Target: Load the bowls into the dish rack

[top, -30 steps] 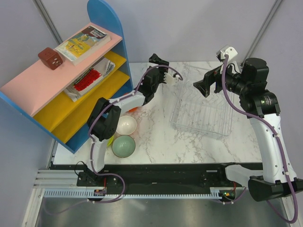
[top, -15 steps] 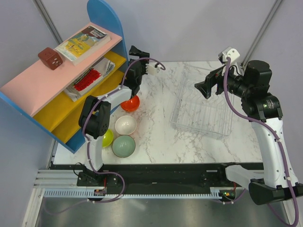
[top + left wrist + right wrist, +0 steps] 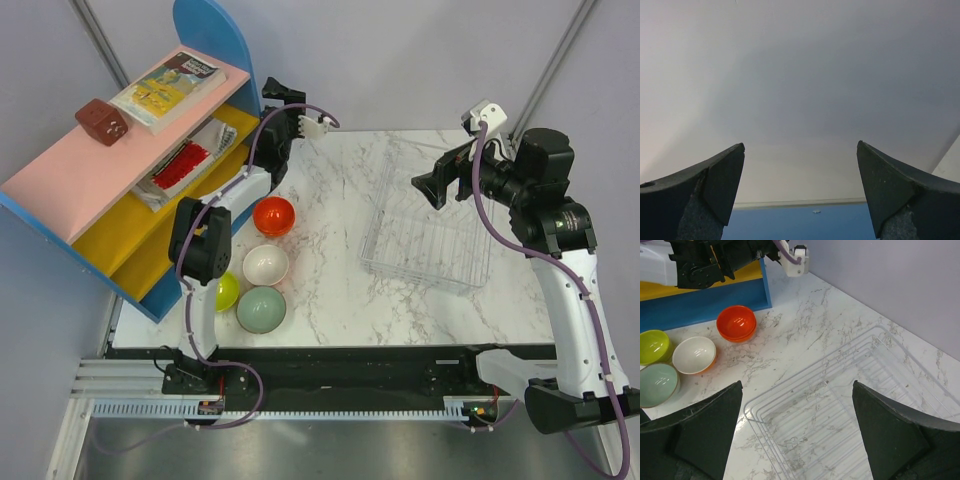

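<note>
Four bowls sit in a cluster at the table's left: a red-orange bowl (image 3: 273, 216) (image 3: 737, 322), a bowl that is white inside (image 3: 266, 265) (image 3: 694, 355), a lime-yellow bowl (image 3: 227, 291) (image 3: 652, 346) and a pale grey-green bowl (image 3: 261, 309) (image 3: 657, 385). The clear dish rack (image 3: 425, 235) (image 3: 840, 430) stands right of centre, with nothing in it. My left gripper (image 3: 279, 95) (image 3: 800, 145) is open, raised at the shelf's blue end panel, behind the bowls. My right gripper (image 3: 428, 188) (image 3: 797, 383) hangs open above the rack's left end.
A blue, pink and yellow shelf unit (image 3: 120, 190) with books and a brown box fills the left side, close to the bowls. The left wrist view shows only grey wall and a strip of blue panel (image 3: 800, 225). Grey walls bound the table at the back.
My left arm has swung left and back from near the rack to the shelf's end panel, uncovering the red-orange bowl. The shelf unit has shifted slightly left. The right arm barely moved.
</note>
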Robot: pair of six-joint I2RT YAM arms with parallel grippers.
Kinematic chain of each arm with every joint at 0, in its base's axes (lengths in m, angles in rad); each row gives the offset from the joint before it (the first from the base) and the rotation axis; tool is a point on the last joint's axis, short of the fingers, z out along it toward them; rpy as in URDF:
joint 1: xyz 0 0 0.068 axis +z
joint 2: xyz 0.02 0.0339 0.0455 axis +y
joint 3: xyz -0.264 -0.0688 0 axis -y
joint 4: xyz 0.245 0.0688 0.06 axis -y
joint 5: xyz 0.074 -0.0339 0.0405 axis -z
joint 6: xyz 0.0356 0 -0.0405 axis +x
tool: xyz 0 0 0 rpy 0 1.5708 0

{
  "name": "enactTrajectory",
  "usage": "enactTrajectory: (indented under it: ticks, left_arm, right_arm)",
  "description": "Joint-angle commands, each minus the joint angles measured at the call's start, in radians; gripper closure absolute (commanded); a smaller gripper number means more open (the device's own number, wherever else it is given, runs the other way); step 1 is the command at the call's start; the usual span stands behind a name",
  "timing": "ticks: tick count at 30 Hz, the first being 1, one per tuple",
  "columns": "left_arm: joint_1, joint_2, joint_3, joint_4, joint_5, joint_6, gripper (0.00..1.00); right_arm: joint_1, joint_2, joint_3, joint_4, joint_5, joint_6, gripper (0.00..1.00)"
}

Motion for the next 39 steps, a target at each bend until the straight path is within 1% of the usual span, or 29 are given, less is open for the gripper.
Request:
enactTrajectory:
  ticks: [1,7,12,17,22,26,30,31,39]
  left_arm:
    - [0.172,0.08,0.151,-0.014,-0.174,0.071,0.0]
    - [0.219,0.109,0.18,-0.044,-0.219,0.052,0.0]
    - [0.278,0.157,0.246,-0.086,-0.269,0.029,0.0]
    - [0.331,0.204,0.295,-0.092,-0.3,0.042,0.0]
    - [0.354,0.263,0.352,-0.101,-0.323,0.042,0.0]
    - [0.371,0.321,0.444,-0.173,-0.343,0.019,0.0]
    - [0.377,0.377,0.501,-0.215,-0.355,-0.009,0.0]
    - [0.409,0.385,0.512,-0.215,-0.357,-0.011,0.0]
    - [0.466,0.457,0.585,-0.232,-0.377,-0.024,0.0]
  right_arm:
    - [-0.008,-0.012,-0.005,0.027,-0.008,-0.001,0.02]
    - [-0.008,-0.012,-0.006,0.027,-0.011,-0.003,0.02]
    - [-0.008,-0.007,-0.001,0.029,-0.014,0.0,0.02]
    - [-0.009,-0.007,-0.002,0.029,-0.019,0.002,0.02]
    - [-0.009,-0.006,0.0,0.03,-0.022,0.005,0.02]
    - [-0.011,-0.006,0.0,0.03,-0.02,0.005,0.02]
    - [-0.012,-0.006,-0.005,0.03,-0.019,0.002,0.02]
    - [-0.011,-0.006,-0.006,0.032,-0.019,0.002,0.02]
    - [-0.014,0.0,-0.001,0.03,-0.02,0.002,0.02]
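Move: The shelf stands close against my left arm on its left, its middle about 22 cm to the left of my left hand, 17 cm back and 12 cm lower. The red bowl lies some 14 cm back and 1 cm left, the white bowl 29 cm back and 2 cm left, the green bowl 36 cm back and 11 cm left, all about 27 cm below. From my right hand the shelf's middle is about 54 cm left, 15 cm ahead and 22 cm lower. I keep shoving the shelf's far end aside with the side of my left wrist and forearm, sweeping my left hand about 18 cm left and some 9 cm forward towards the back wall, and turning it roughly 20 degrees counter-clockwise. Late in the sweep it also sinks about 5 cm; my fingers stay wide open and grip nothing. ##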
